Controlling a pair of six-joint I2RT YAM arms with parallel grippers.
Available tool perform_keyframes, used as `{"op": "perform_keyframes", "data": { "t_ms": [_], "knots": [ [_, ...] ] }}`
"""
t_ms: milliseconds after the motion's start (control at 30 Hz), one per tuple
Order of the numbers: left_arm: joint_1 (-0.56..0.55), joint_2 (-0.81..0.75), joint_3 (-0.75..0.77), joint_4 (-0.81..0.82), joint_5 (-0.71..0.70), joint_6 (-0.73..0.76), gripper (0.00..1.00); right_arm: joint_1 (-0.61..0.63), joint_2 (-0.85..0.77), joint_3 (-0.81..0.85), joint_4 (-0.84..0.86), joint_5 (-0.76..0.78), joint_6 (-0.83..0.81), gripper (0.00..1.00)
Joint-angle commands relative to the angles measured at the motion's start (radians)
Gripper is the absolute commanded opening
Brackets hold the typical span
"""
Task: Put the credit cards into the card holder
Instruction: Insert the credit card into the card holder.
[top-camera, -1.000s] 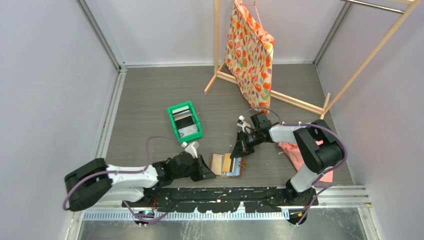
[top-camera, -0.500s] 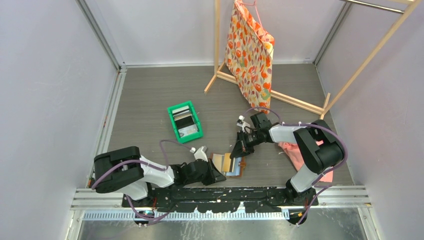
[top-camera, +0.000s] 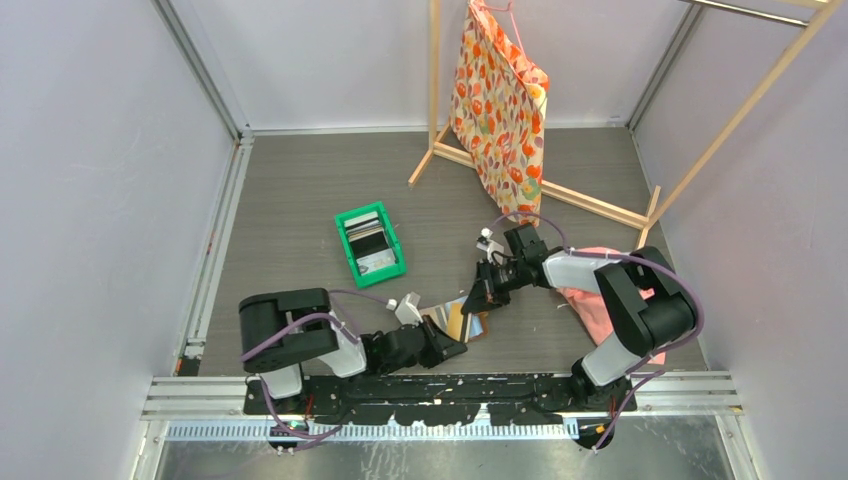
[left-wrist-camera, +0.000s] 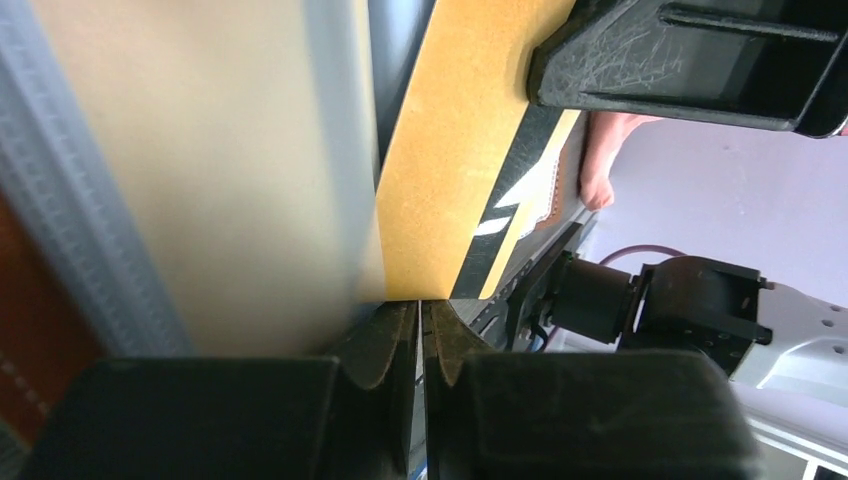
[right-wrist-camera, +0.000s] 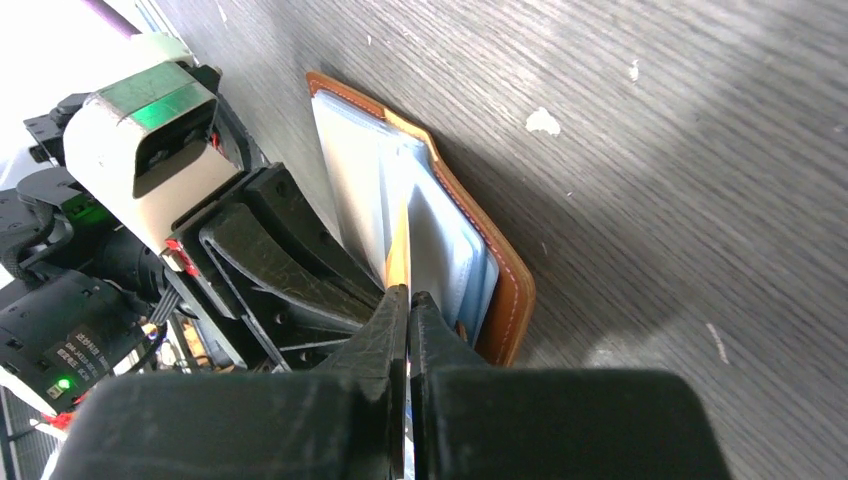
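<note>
The brown leather card holder (top-camera: 470, 329) lies open near the front edge, its light-blue sleeves (right-wrist-camera: 445, 245) fanned up. My right gripper (right-wrist-camera: 408, 295) is shut on a tan credit card (right-wrist-camera: 398, 262), seen edge-on and standing between those sleeves. The left wrist view shows the same card (left-wrist-camera: 450, 150), gold with a dark stripe. My left gripper (left-wrist-camera: 420, 303) is shut at the card holder's near-left edge, with nothing pinched between the jaws. From above, the left gripper (top-camera: 447, 349) and right gripper (top-camera: 477, 299) face each other across the holder. More credit cards stand in the green bin (top-camera: 371, 268).
A wooden rack (top-camera: 545, 190) with a hanging floral bag (top-camera: 503, 110) stands at the back. A pink cloth (top-camera: 592, 300) lies under the right arm. The black base rail (top-camera: 440, 385) runs just in front of the card holder.
The left arm has folded in toward the right, and its gripper has slid right along the holder's near edge. The holder now looks more bunched up. The right gripper has barely moved.
</note>
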Motion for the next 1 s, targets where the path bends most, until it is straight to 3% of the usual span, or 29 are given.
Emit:
{"op": "perform_keyframes", "data": {
  "t_ms": [0,233,400,600,700,900,967],
  "knots": [
    [0.000,0.096,-0.025,0.133,-0.022,-0.008,0.08,-0.001,0.039,0.030,-0.030,0.000,-0.048,0.01],
    [0.001,0.037,-0.030,0.127,0.051,0.060,0.16,0.000,0.080,0.072,-0.034,-0.014,-0.088,0.01],
    [-0.001,-0.122,-0.024,-0.070,0.133,0.119,0.28,-0.001,0.080,0.090,-0.042,-0.012,-0.110,0.01],
    [0.000,-0.347,-0.046,-0.296,0.179,0.162,0.33,-0.001,0.096,0.111,-0.042,-0.013,-0.124,0.01],
    [0.003,-0.493,-0.075,-0.452,0.117,0.172,0.37,0.000,0.102,0.121,-0.046,-0.020,-0.134,0.01],
    [0.035,-0.866,-0.070,-0.963,-0.034,0.222,0.54,0.002,0.114,0.132,-0.050,-0.042,-0.163,0.01],
    [0.068,-0.955,-0.089,-1.042,-0.042,0.217,0.57,0.007,0.125,0.141,-0.054,-0.051,-0.170,0.01]
  ]
}}
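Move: The yellow card's middle lies about 5 cm ahead of the left hand and 1 cm left, about level in height; the card holder's middle is roughly 4 cm ahead and 2 cm left. The green box stands some 21 cm ahead and 19 cm left. From the right hand, already pinching at the far edge, the card's middle is about 2 cm back, 2 cm left and 2 cm down. Left hand lifts about 7 cm off the yellow card's near edge, swings left, opens; right keeps its pinch. ##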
